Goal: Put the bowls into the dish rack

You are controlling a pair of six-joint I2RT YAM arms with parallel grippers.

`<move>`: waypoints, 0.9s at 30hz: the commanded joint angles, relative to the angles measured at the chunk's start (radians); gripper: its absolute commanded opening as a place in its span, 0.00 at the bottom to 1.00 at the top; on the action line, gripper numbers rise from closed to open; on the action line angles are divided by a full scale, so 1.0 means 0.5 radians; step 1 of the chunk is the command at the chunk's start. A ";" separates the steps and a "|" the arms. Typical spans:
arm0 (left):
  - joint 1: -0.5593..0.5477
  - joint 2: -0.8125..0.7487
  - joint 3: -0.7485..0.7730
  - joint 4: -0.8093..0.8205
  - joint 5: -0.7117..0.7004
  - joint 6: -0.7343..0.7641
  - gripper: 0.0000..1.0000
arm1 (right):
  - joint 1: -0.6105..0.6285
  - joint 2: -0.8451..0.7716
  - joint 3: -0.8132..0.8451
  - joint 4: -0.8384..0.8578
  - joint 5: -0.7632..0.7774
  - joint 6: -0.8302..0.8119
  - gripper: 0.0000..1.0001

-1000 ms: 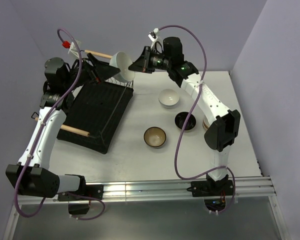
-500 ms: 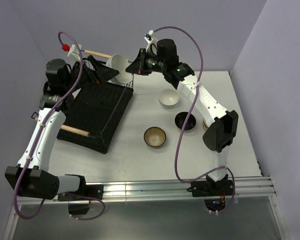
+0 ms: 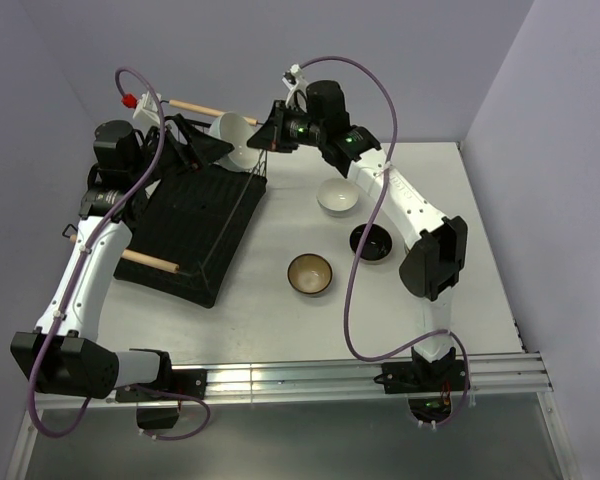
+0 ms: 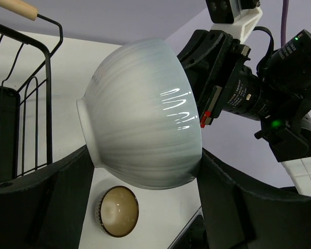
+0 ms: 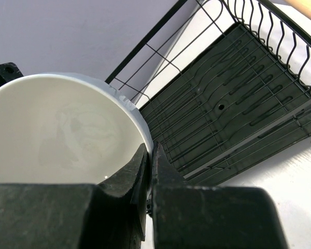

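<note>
A white bowl [image 3: 235, 135] hangs tilted in the air over the far corner of the black wire dish rack [image 3: 195, 215]. My right gripper [image 3: 264, 138] is shut on its rim; in the right wrist view the fingers [image 5: 151, 150] pinch the rim of the bowl [image 5: 62, 129] above the rack's tray [image 5: 233, 93]. My left gripper [image 3: 213, 150] straddles the same bowl [image 4: 145, 114], one finger at the foot, the other at the rim, and both look to touch it. On the table lie a white bowl [image 3: 337, 196], a black bowl [image 3: 371, 242] and a brown bowl [image 3: 310, 274].
The rack has two wooden rod handles, one at the far end [image 3: 195, 106] and one at the near end [image 3: 145, 260]. In the left wrist view its wire wall [image 4: 46, 78] stands just left of the held bowl. The brown bowl [image 4: 117, 211] shows below it in the left wrist view.
The right arm has carried the white bowl leftward between the left gripper's fingers. The left jaws have narrowed around the bowl.
</note>
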 commanded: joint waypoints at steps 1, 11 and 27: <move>-0.039 -0.038 0.009 0.125 0.078 -0.056 0.20 | 0.067 0.027 0.112 0.088 0.033 -0.017 0.00; 0.129 -0.056 -0.021 0.067 0.025 -0.099 0.00 | 0.067 0.057 0.124 0.091 0.006 0.002 0.68; 0.461 0.029 0.291 -0.831 -0.496 0.606 0.00 | 0.027 -0.034 0.081 -0.004 0.055 -0.081 1.00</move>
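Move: My left hand already holds the white bowl by its sides, just off the dish rack's right side; the rack's middle lies some 17 cm left, 6 cm ahead and 32 cm below. From it the brown bowl stands 17 cm right and 8 cm back, the white bowl on the table 25 cm right and 18 cm ahead, both about 36 cm below. My right hand still pinches the held bowl's rim, the bowl's middle about 5 cm to its left, level fore and aft. I let the held bowl go from my right hand, opening its fingers from shut to fully wide as that hand edges a couple of centimetres left. My left hand keeps its grip and, once the rim is free, carries the bowl about 10 cm left and some 5 cm down over the rack, gathering speed, while swinging roughly 20 degrees counter-clockwise and tipping down a little. ##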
